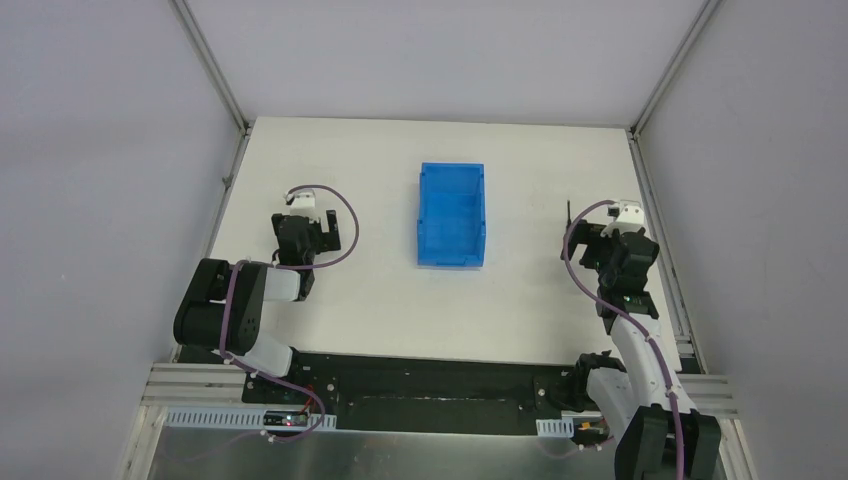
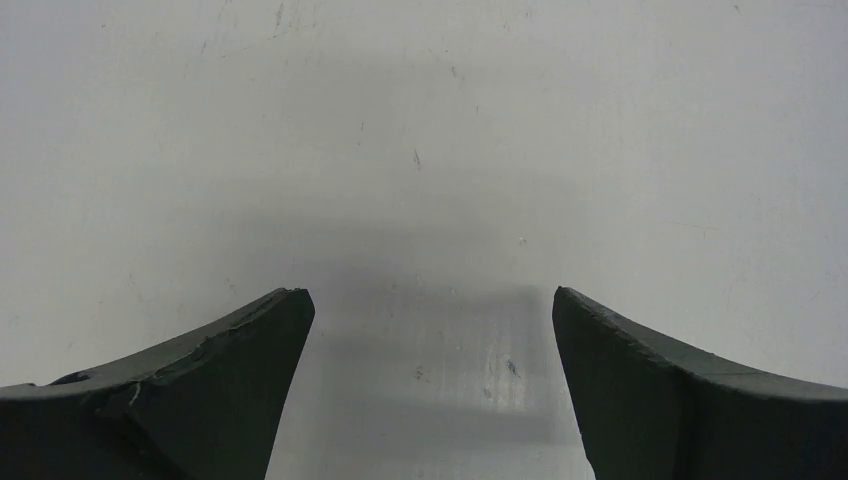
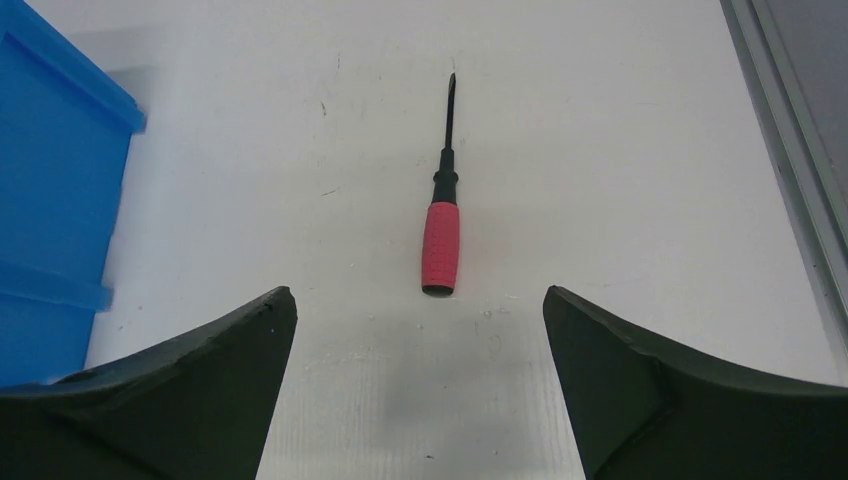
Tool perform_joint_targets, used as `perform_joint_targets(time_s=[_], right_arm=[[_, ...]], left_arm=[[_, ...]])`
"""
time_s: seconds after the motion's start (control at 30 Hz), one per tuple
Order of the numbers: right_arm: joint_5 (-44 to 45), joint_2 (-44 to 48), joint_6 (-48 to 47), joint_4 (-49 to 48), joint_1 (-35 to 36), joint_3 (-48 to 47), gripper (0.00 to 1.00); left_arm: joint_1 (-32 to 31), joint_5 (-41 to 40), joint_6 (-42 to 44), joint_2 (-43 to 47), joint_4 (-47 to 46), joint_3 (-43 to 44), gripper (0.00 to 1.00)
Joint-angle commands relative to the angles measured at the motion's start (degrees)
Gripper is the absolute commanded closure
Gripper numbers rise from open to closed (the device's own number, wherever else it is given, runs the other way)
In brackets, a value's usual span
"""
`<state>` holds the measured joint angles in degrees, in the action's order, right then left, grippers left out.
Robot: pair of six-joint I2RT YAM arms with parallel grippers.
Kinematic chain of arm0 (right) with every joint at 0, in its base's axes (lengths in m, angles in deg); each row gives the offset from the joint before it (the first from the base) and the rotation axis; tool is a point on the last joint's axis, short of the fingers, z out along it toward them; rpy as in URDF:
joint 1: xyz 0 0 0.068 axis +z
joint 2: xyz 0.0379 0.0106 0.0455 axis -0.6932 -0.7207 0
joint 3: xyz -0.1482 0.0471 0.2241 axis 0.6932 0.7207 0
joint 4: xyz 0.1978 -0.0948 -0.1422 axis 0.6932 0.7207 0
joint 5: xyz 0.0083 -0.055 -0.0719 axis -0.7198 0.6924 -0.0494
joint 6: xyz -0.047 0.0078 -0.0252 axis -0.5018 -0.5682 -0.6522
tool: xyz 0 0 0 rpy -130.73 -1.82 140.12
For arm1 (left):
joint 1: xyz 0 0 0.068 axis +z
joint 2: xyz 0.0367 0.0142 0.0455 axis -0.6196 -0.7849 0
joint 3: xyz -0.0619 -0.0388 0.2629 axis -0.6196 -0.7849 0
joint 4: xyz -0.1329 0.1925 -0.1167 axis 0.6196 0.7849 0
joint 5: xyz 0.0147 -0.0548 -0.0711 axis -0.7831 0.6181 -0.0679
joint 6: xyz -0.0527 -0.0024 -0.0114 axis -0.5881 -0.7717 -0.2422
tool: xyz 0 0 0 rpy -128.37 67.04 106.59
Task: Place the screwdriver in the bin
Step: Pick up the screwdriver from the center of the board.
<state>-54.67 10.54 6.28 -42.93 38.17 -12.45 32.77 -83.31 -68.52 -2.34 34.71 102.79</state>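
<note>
The screwdriver (image 3: 441, 233) lies flat on the white table, its red handle nearest my fingers and its thin black shaft pointing away. My right gripper (image 3: 417, 292) is open and empty just short of the handle's end, with the handle centred between the jaws. In the top view only the shaft tip (image 1: 568, 210) shows beside the right gripper (image 1: 598, 250). The blue bin (image 1: 450, 215) stands empty at mid-table, and its wall shows at the left of the right wrist view (image 3: 50, 200). My left gripper (image 1: 303, 240) is open and empty over bare table (image 2: 430, 292).
A metal frame rail (image 3: 790, 150) runs along the table's right edge, close to the right of the screwdriver. Grey enclosure walls stand on the left, right and far sides. White table lies between the bin and each arm.
</note>
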Motion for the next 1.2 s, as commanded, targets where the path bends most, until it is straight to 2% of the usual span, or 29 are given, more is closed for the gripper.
perform_joint_targets(time_s=[0.0, 0.4, 0.67, 1.17], right_arm=[[0.69, 0.17, 1.56, -1.85, 0.27, -0.32, 0.02], [-1.17, -1.05, 2.39, -1.39, 0.31, -2.13, 0.02], [-2.21, -8.28, 2.99, 2.88, 0.33, -8.61, 0.02], [2.17, -27.49, 5.70, 24.74, 0.36, -32.07, 0.02]], left_arm=[[0.68, 0.59, -0.32, 0.71, -1.64, 0.23, 0.01], [0.64, 0.59, -0.32, 0.77, -1.64, 0.19, 0.01], [0.68, 0.59, -0.32, 0.70, -1.64, 0.19, 0.01], [0.68, 0.56, -0.32, 0.74, -1.62, 0.19, 0.01]])
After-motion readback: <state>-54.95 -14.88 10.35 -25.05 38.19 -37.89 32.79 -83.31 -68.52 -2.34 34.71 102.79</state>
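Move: Roughly 10 cm ahead of the right hand and 12 cm below its open fingers lies the screwdriver, nearly in line with it (perhaps 1 cm to the right), handle end nearest and tip pointing away. The blue bin stands about 27 cm to that hand's left, 12 cm ahead and 9 cm below. From the idle left hand the screwdriver is some 60 cm to the right, about level fore-and-aft and 5 cm lower. Reaching forward over the screwdriver's handle, the right hand travels about 5 cm, nearly level, after a slight dip, while the wrist tips the fingers down by some 15 degrees and rolls a little, its left side rising. The fingers stay wide open and touch nothing. ##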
